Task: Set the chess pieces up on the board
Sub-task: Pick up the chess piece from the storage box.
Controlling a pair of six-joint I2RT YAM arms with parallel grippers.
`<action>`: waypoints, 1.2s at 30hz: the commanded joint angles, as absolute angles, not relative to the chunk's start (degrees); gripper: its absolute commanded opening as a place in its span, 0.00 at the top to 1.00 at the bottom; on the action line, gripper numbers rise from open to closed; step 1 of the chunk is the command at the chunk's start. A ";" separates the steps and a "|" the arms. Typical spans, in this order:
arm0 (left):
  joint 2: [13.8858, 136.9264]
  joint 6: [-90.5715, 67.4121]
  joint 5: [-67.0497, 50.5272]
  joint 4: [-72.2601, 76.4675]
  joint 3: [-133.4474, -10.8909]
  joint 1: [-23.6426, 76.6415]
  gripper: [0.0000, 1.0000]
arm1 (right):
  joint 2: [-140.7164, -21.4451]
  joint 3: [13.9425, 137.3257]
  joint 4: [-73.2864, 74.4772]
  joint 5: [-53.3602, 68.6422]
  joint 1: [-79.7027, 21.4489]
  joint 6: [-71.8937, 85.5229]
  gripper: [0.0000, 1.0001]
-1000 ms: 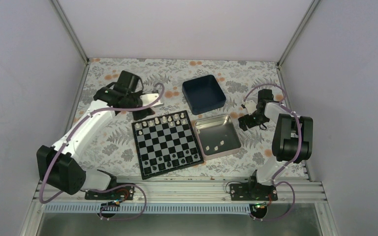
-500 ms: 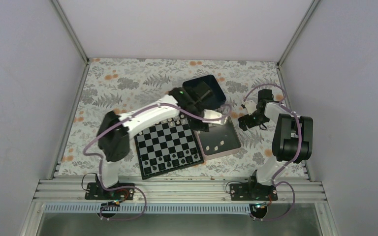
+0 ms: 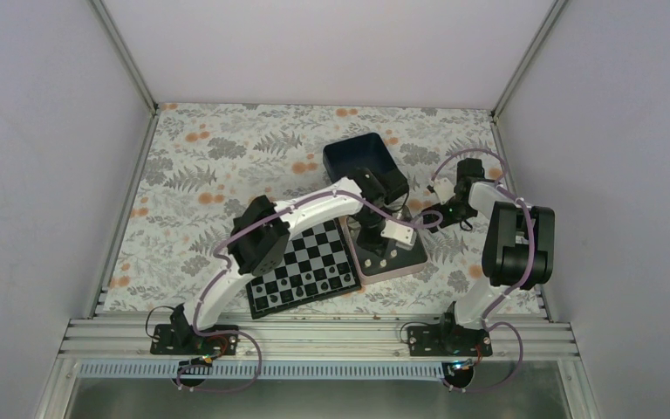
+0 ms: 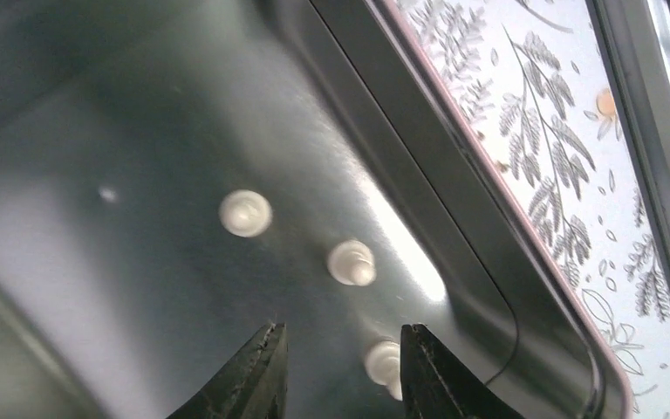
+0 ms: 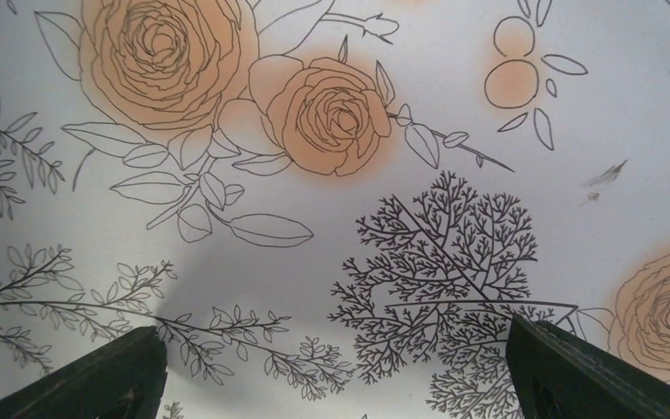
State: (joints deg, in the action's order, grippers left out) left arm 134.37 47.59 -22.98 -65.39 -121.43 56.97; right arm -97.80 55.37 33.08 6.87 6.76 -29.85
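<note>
Three cream-white chess pieces lie on the floor of the silver tin [image 4: 454, 227]: one [image 4: 245, 212] farther off, one [image 4: 352, 262] in the middle, and one [image 4: 384, 362] between my left gripper's fingers, close against the right finger [image 4: 432, 375]. My left gripper [image 4: 340, 330] hangs low inside the tin, jaws partly apart, not closed on the piece. From above, the left arm stretches over the board [image 3: 314, 257] to the tin [image 3: 412, 257], hiding the board's far row. My right gripper [image 5: 331, 332] stands wide open over bare cloth, holding nothing.
A dark blue square box [image 3: 362, 157] sits behind the tin. Tiny black pieces [image 3: 305, 284] stand along the board's near rows. The right gripper [image 3: 436, 214] hovers just right of the tin. A floral cloth [image 3: 201, 166] covers the table.
My left arm swung from the far left of the table, across the board, and came down into the tin. Its jaws narrowed slightly. The right arm has not moved.
</note>
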 commanded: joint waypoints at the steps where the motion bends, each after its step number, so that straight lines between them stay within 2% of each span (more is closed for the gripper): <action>1: 134.50 50.78 -24.84 -70.82 -120.53 57.83 0.67 | -99.04 55.10 33.32 8.12 6.40 -30.26 0.00; 10: 130.66 49.75 -21.51 -67.00 -111.51 58.01 0.67 | -98.91 55.12 33.47 8.09 6.41 -30.15 0.00; 20: 129.80 48.20 -18.65 -62.87 -109.21 58.10 0.68 | -98.93 55.09 33.36 7.78 6.42 -30.01 0.00; 24: 129.93 48.87 -18.58 -63.98 -109.80 58.20 0.83 | -98.89 55.06 33.38 7.76 6.39 -30.14 0.00; 32: 129.85 49.42 -17.91 -65.00 -110.39 58.51 0.91 | -98.73 54.92 33.24 7.82 6.39 -30.32 0.00; 36: 129.04 48.88 -16.06 -65.00 -113.14 58.60 0.92 | -98.85 54.88 33.15 7.82 6.46 -30.36 0.00</action>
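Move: The white chess piece to take lies in the storage box about 3 cm left of the left gripper, 2 cm back and 5 cm below. The box's left wall stands about 3 cm left of that piece. A second piece is about 2 cm back and 1 cm right of the gripper, a third 1 cm ahead and 4 cm right. From the right hand, the aimed-at piece is some 21 cm left, 11 cm back, about level. Bring the left gripper left and down into the storage box, about 4 cm each way and a little back, towards the piece nearest the left wall, rolling it some 10 degrees so the fingers point more steeply down. Settle there, then close the part-open fingers to pinch the piece, with the gripper bearing left on the box. ##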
